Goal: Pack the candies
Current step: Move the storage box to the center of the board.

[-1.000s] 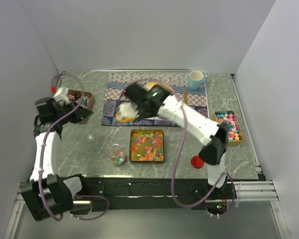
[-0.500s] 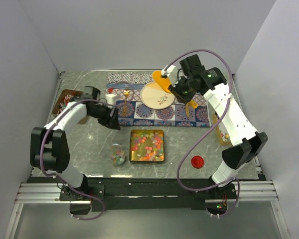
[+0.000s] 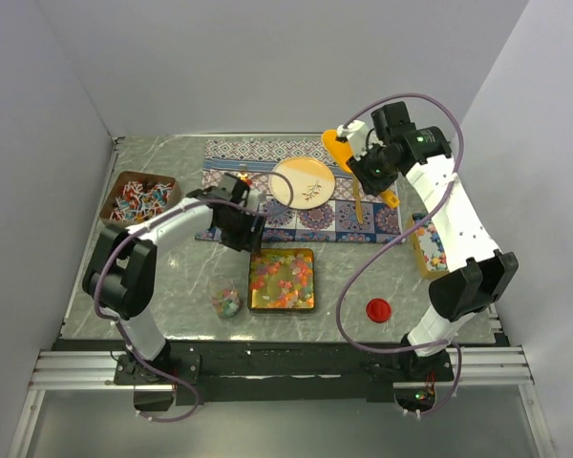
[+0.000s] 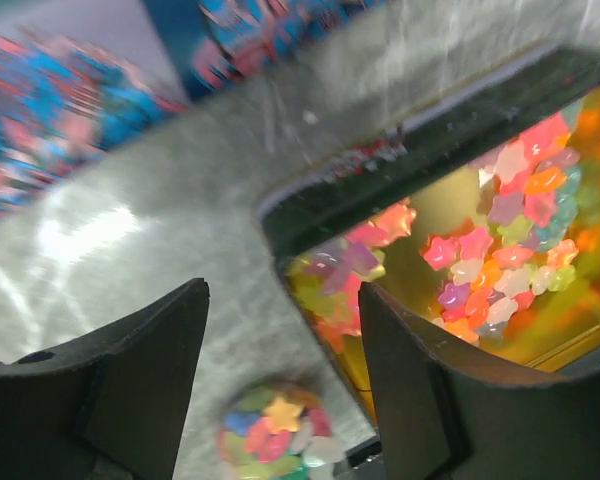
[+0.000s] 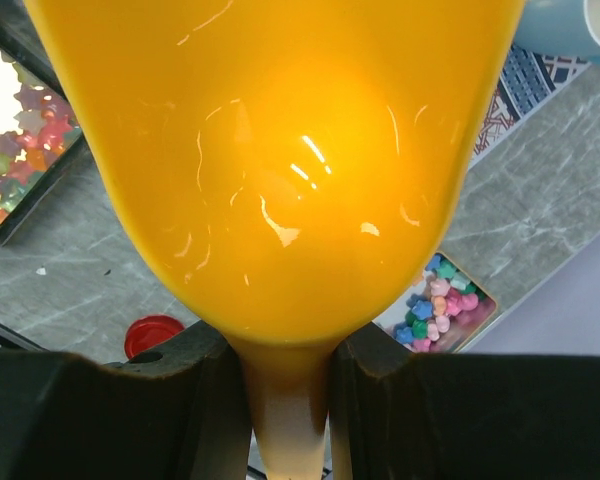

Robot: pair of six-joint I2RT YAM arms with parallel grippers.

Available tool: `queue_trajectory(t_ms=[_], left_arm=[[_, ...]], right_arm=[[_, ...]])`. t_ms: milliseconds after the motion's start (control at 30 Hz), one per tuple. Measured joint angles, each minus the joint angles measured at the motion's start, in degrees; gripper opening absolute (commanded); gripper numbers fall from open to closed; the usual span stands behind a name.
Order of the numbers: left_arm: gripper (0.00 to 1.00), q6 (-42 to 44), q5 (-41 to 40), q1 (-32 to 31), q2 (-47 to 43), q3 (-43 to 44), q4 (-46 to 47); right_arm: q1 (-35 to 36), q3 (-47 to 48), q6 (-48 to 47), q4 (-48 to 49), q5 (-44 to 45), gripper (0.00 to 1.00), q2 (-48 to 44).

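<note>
The candies are small star-shaped sweets in mixed colours. Many lie in a gold square tin [image 3: 282, 280] [image 4: 460, 250]; some fill a small glass jar [image 3: 226, 297] [image 4: 275, 435]. My left gripper [image 3: 241, 227] [image 4: 280, 295] hangs open and holds nothing, above the tin's back left corner, with the jar below, between its fingers. My right gripper [image 3: 361, 162] [image 5: 285, 400] is shut on the neck of an orange scoop [image 3: 339, 150] [image 5: 280, 150], held high over the patterned mat's back right part. The scoop holds no candies.
A red lid [image 3: 377, 309] [image 5: 152, 335] lies right of the tin. A box of wrapped sweets [image 3: 137, 196] stands at the left. Another candy box [image 3: 428, 250] [image 5: 442, 305] sits at the right, partly under my right arm. A plate [image 3: 303, 181] rests on the mat [image 3: 267, 153].
My left arm swung right from the left box to the tin, and its gripper opened. My right arm carried the scoop from the mat's middle up to the back right.
</note>
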Motion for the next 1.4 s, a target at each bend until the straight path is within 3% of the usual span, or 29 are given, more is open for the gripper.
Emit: queue_trajectory(t_ms=[167, 367, 400, 433, 600, 1100, 1400], left_arm=[[0.51, -4.7, -5.16, -3.58, 0.0, -3.23, -0.37], [0.15, -8.83, -7.48, -4.13, 1.27, -2.99, -1.68], [0.04, -9.18, -8.0, -4.55, 2.45, -1.57, -2.27], [0.01, -9.75, -8.39, -5.05, 3.58, -0.02, -2.56], [0.01, -11.45, -9.09, -8.7, 9.42, 7.54, -2.69], [0.01, -19.56, -12.79, -19.28, 16.74, 18.12, -4.52], [0.03, -27.36, -16.28, -20.65, 20.13, 23.67, -7.04]], right_arm=[[-2.05, 0.04, 0.0, -0.07, -0.66, 0.0, 0.0], [-2.75, 0.09, -0.02, -0.09, -1.01, 0.0, 0.0], [-2.8, 0.07, -0.02, -0.11, -1.03, 0.0, 0.0], [-2.8, 0.09, -0.02, -0.11, -1.03, 0.0, 0.0], [-2.93, 0.07, -0.04, -0.26, -1.07, 0.0, 0.0], [-6.27, -4.13, -0.07, -1.14, -1.86, 0.0, -5.27], [-8.59, -5.64, -0.02, -1.6, -2.16, 0.0, -6.73]])
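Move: The storage box's middle lies about 10 cm right of the open left hand, 6 cm back and 4 cm lower; its far-left corner is almost under the fingers. The candy jar is some 3 cm left and 10 cm back, the plate 17 cm ahead and 14 cm right, the red lid 31 cm right and 13 cm back. From the scoop-holding right hand, the box is roughly 20 cm left, 12 cm back and 23 cm below. Left hand dips, pinches the box's left wall, drags it about 11 cm right; right hand shifts scoop right. ##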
